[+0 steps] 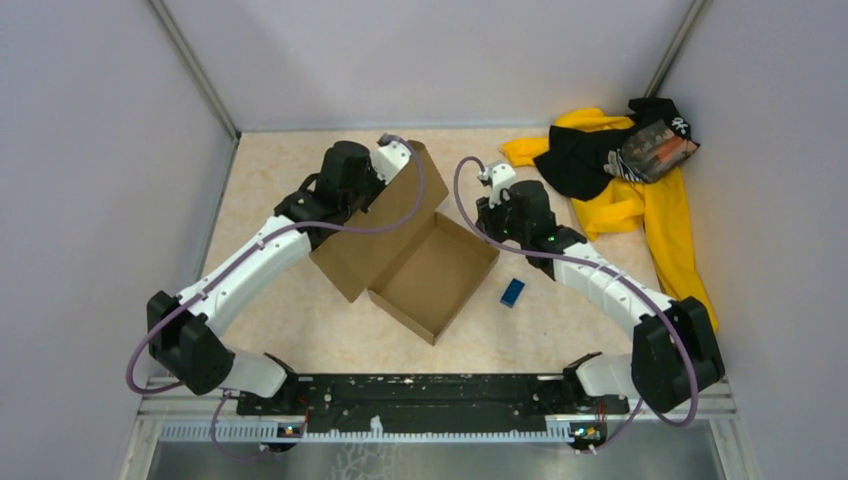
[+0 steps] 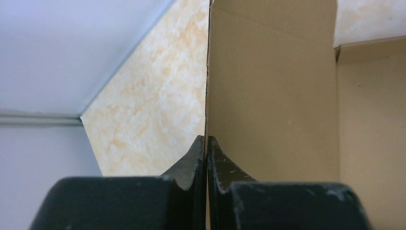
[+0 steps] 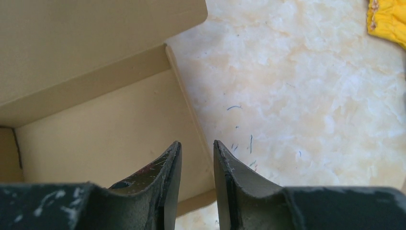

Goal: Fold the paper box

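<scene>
The paper box (image 1: 432, 277) is plain brown cardboard, a shallow open tray in the middle of the table. Its big lid flap (image 1: 380, 230) stands up along the tray's left side. My left gripper (image 1: 400, 168) is shut on that flap's far upper edge. In the left wrist view the thin sheet (image 2: 273, 96) runs straight into the pinched gripper (image 2: 206, 139). My right gripper (image 1: 484, 222) hovers over the tray's far right corner. In the right wrist view that gripper (image 3: 197, 143) stands open, with the box's side wall (image 3: 187, 108) lined up below the gap and nothing held.
A small blue block (image 1: 512, 292) lies on the table right of the box. A yellow-and-black cloth pile (image 1: 620, 170) fills the back right corner, its yellow edge (image 3: 388, 19) showing in the right wrist view. Grey walls enclose the table on three sides.
</scene>
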Robot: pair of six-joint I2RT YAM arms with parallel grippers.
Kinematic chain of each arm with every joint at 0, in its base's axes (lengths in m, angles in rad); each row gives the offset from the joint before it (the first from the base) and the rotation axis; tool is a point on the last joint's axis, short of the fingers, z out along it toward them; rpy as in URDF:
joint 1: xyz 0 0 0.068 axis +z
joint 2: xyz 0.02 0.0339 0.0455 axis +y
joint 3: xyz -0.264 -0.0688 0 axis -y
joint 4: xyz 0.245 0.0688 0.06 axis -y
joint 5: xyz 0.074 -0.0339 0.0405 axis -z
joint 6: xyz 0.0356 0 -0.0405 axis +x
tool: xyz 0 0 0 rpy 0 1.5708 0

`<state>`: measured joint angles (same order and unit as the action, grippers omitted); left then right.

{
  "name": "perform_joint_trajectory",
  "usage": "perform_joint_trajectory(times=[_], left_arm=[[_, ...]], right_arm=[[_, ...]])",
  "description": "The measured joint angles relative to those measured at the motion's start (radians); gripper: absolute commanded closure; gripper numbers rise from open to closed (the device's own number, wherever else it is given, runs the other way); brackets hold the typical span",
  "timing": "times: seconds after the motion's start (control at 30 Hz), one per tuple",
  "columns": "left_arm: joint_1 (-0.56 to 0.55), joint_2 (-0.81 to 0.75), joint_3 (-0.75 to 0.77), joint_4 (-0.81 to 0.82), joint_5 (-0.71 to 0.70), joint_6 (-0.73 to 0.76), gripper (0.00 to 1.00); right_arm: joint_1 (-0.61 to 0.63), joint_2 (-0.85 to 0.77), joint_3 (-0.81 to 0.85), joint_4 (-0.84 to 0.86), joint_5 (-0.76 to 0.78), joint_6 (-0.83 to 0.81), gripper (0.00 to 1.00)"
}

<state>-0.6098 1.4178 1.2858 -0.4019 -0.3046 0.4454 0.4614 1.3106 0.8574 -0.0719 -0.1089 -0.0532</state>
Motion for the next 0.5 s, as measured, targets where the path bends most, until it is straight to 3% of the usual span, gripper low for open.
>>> perform_joint_trajectory(times=[0.5], left_arm=[[-0.065,0.028,0.016,0.182,0.150,0.243,0.87]], right_arm=[[-0.080,-0.111,-0.105,0.013,0.054,0.207,0.68]])
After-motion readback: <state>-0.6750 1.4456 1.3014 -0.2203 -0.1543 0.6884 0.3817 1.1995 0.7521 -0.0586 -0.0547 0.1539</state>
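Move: The left fingers are shut on the raised lid's free edge. The open box tray it hinges on is centred about 14 cm to that hand's right, 16 cm back and 20 cm below; the lid's middle is some 5 cm right, 5 cm back and 8 cm down. From the right hand the tray's middle lies roughly 10 cm left, 12 cm back and 12 cm below, and the blue block 15 cm back, 5 cm right and 14 cm down. Keep the left fingers pinched on the lid edge and swing it right about 6 cm while lifting 3 to 4 cm, turning the wrist clockwise and tipping the fingers up a little. Draw the part-open right gripper about 4 cm to the right, away from the tray's middle, rolling its left side up slightly and turning clockwise with the box. ##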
